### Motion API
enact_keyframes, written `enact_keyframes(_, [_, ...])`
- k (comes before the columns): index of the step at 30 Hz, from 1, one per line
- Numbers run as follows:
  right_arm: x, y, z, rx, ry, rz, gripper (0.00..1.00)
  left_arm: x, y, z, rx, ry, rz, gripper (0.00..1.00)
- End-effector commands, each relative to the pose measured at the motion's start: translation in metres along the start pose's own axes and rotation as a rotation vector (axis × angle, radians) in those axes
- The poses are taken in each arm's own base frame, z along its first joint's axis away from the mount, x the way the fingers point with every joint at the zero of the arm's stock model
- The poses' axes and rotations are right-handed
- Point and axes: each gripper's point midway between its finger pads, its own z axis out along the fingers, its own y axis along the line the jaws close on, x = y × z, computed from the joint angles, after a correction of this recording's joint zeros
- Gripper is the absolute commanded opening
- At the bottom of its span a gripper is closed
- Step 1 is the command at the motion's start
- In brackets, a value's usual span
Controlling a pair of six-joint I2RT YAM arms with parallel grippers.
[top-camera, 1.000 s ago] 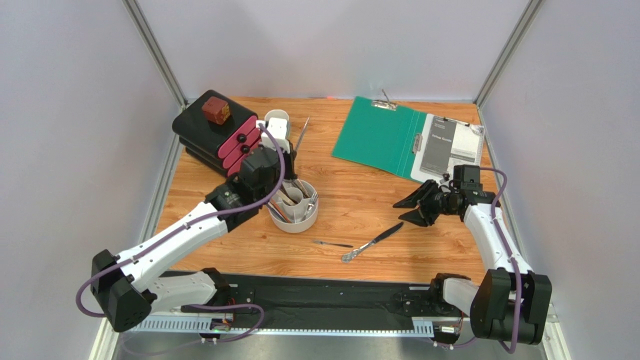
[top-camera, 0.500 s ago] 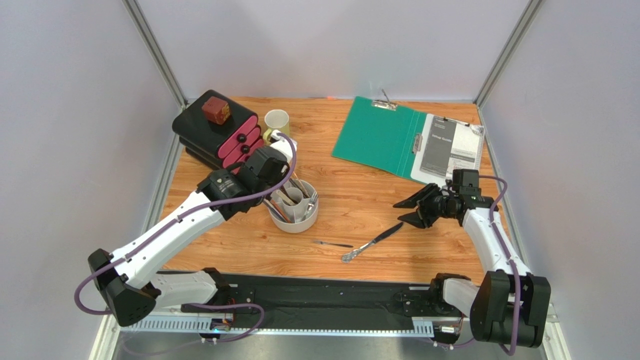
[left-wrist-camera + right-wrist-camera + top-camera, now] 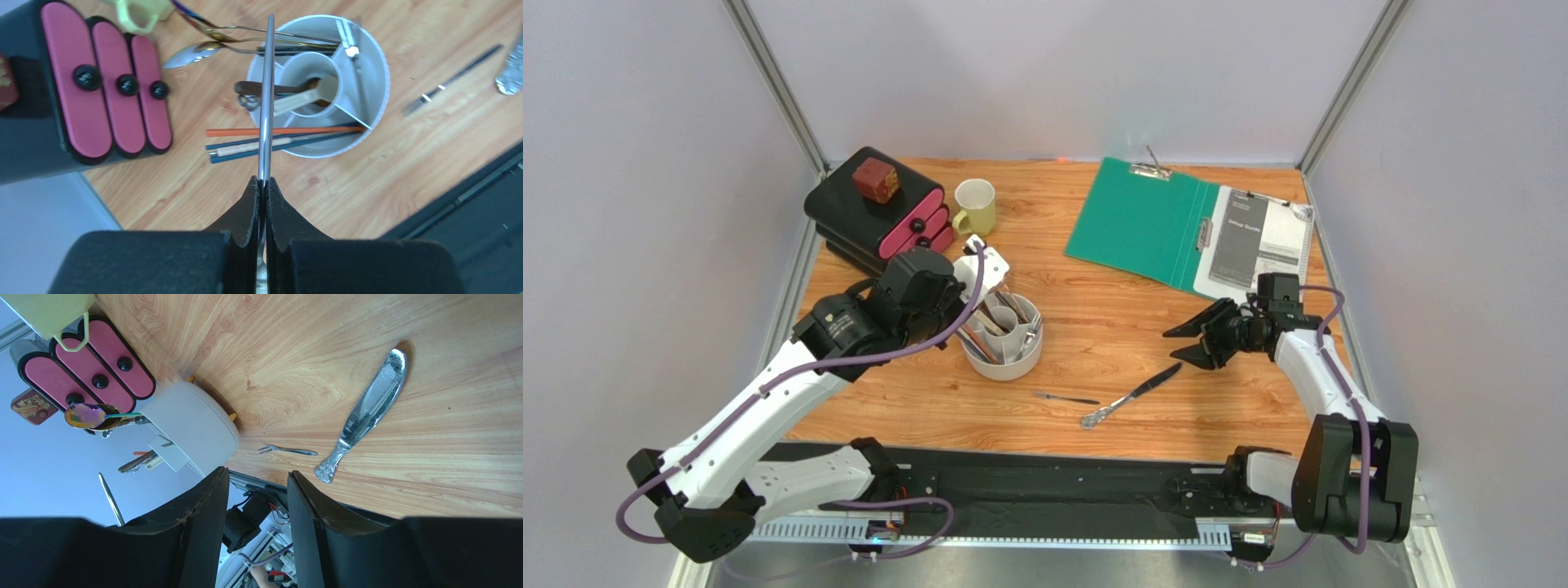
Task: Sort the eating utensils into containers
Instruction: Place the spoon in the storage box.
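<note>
My left gripper [image 3: 265,182] is shut on a slim silver utensil [image 3: 267,92], seen edge-on, whose free end reaches over the round white container [image 3: 380,79]. The container [image 3: 1003,355] holds several utensils. Orange and blue chopsticks [image 3: 270,131] stick out over its left rim. A white ceramic spoon [image 3: 307,97] lies in its middle cup. On the table to its right lie a silver knife [image 3: 1133,395] and a small fork [image 3: 1066,399]. My right gripper [image 3: 1177,348] hovers open above and right of the knife [image 3: 368,413], holding nothing.
A black box with pink drawers [image 3: 885,221] and a red-brown cube [image 3: 875,179] on top stands at the back left. A pale yellow mug [image 3: 973,202] stands beside it. An open green folder [image 3: 1149,221] with papers [image 3: 1259,239] lies at the back right.
My left arm has drawn back toward the near left with the silver utensil still gripped, uncovering the mug. The right gripper has shifted only slightly and stays open.
</note>
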Motion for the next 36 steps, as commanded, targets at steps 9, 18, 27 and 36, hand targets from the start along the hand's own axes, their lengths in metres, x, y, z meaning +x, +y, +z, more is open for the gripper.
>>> enact_keyframes(9, [0.001,0.009,0.0,-0.048,0.006,-0.024,0.45,0.016,-0.037,0.002,0.198,0.066,0.075,0.0])
enact_keyframes(18, [0.005,0.001,0.004,-0.051,0.014,0.001,0.45,0.046,-0.023,0.009,0.098,0.162,0.107,0.0])
enact_keyframes(27, [0.005,0.0,0.007,-0.057,0.023,0.004,0.45,0.035,-0.027,0.02,0.115,0.155,0.149,0.0])
enact_keyframes(36, [0.009,-0.006,0.01,-0.062,0.046,0.019,0.45,0.023,-0.037,0.039,0.134,0.173,0.207,0.0])
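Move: The storage box, where the held spoon is to go, stands about 5 cm ahead of the left gripper, 9 cm to its right and some 18 cm below it. Lower than the gripper too, the green mug is roughly 27 cm ahead and 2 cm right, the drawer unit about 20 cm ahead and 11 cm left, and the small fork some 5 cm back and 20 cm right. From the right hand the box lies about 28 cm left, 4 cm ahead and 4 cm lower. Keep the spoon pinched in the left gripper, its long slim end leading. Ease the gripper back about 3 cm, then bring it down towards the storage box, some 7 cm in all with a small sway left and back, tipping the fingers about 10 degrees steeper and rolling the hand's left side up a little, so that the spoon's free end swings to the inner cup. ##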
